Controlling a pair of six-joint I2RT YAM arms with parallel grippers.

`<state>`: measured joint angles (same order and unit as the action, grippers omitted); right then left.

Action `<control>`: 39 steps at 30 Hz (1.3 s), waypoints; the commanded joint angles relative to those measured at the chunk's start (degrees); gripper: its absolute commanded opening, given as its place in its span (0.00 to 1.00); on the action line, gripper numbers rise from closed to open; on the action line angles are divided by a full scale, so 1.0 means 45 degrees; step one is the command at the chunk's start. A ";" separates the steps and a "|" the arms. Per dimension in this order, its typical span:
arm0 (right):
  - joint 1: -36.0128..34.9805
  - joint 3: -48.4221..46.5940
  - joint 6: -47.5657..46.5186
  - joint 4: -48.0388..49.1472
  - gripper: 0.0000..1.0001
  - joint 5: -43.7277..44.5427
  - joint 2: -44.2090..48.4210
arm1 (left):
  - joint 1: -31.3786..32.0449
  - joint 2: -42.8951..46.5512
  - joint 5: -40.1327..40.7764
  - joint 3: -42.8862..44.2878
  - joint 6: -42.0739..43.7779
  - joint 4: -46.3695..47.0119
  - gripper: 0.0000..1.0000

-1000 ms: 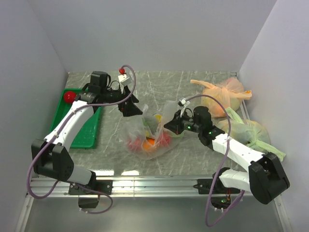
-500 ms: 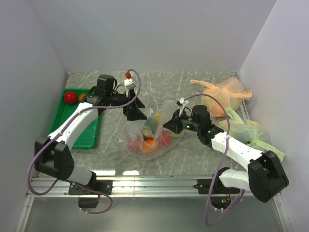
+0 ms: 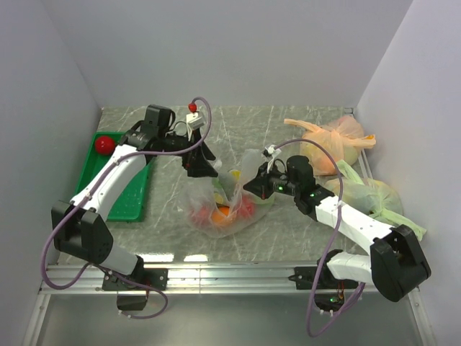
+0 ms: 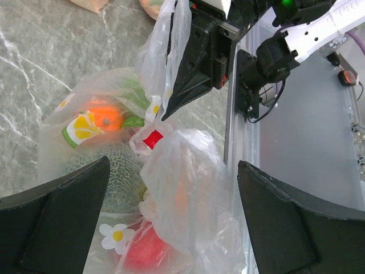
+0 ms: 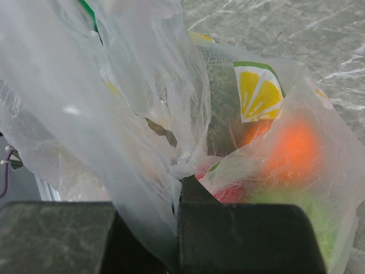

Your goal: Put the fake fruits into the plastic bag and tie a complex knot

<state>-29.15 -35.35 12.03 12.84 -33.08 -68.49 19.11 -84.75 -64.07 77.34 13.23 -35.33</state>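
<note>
The clear plastic bag (image 3: 225,205) lies mid-table, holding red, orange and dull green fake fruits. My right gripper (image 3: 253,186) is shut on the bag's right handle film (image 5: 142,131) and holds it up. Behind the film are an orange fruit (image 5: 291,148), a red one (image 5: 231,194) and the dull green piece (image 5: 219,114). My left gripper (image 3: 202,168) hovers open at the bag's upper left. Its fingers straddle a loose fold of the bag (image 4: 182,188) without touching it. An orange fruit (image 4: 105,117), the netted green piece (image 4: 114,177) and a red fruit (image 4: 142,251) show below. One red fruit (image 3: 105,143) sits in the tray.
A green tray (image 3: 130,198) lies at the left beside the wall. An orange-tinted bag (image 3: 331,144) and a pale green bag (image 3: 371,194) sit at the right, behind my right arm. The table's metal rail (image 3: 230,274) runs along the near edge.
My left arm has barely moved beside the bag, shifting its open gripper slightly right and nearer. The right gripper and the bag have stayed put.
</note>
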 commanded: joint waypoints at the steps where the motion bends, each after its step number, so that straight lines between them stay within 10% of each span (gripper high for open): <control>1: -0.0144 -0.0679 -0.0271 0.0155 0.00 -0.0188 -0.0034 | 0.0030 0.0005 -0.0391 0.0391 -0.0205 0.0252 0.99; 10: -0.0183 -0.0776 -0.0369 0.0154 0.00 -0.0461 -0.0132 | 0.0634 -0.0288 0.0019 -0.0174 -0.0049 0.1285 0.98; 17: -0.0203 -0.0991 -0.0350 -0.0158 0.00 -0.0286 -0.0132 | 0.0616 -0.0756 0.0232 0.0586 -0.0167 0.0957 0.00; 23: 0.0322 -0.2689 -0.1461 -0.2149 0.62 0.1120 0.0667 | 0.0382 -0.0386 0.0508 0.0411 -0.0870 0.1386 0.00; 26: 0.1102 -0.3197 -0.1853 -0.2384 0.75 0.1044 0.1604 | 0.0343 -0.0210 0.0683 0.0352 -0.1182 0.1756 0.00; 39: -0.1371 -0.4508 -0.0724 -0.2308 0.80 0.1333 0.1923 | -0.0068 -0.0093 0.0860 0.0509 -0.2120 0.2245 0.00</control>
<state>-31.48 -55.27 5.32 1.80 -29.28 -56.58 18.94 -87.59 -60.07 77.71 5.45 -27.68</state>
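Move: The bag's upright plastic tip stands between the left hand's open fingers, about 2 cm to the right of its hand point and 1 cm lower. From that hand, the bag handle pinched in the right fingers is some 13 cm right, 3 cm back and 10 cm down; the melon lies about 7 cm ahead, 3 cm right, 20 cm below. For the right hand, whose handle is right at the hand point, the upright tip is roughly 11 cm left, 3 cm ahead and 9 cm up. The left fingers close on the bag's upright tip after easing about 2 cm right and slightly down, then carry it about 3 cm forward. Once that grip is made, the right fingers open and let go of their handle; that hand rises fast, nearly 20 cm, swinging about 4 cm forward and right before curving back, its wrist rolling some 25 degrees so the forward side lifts. ##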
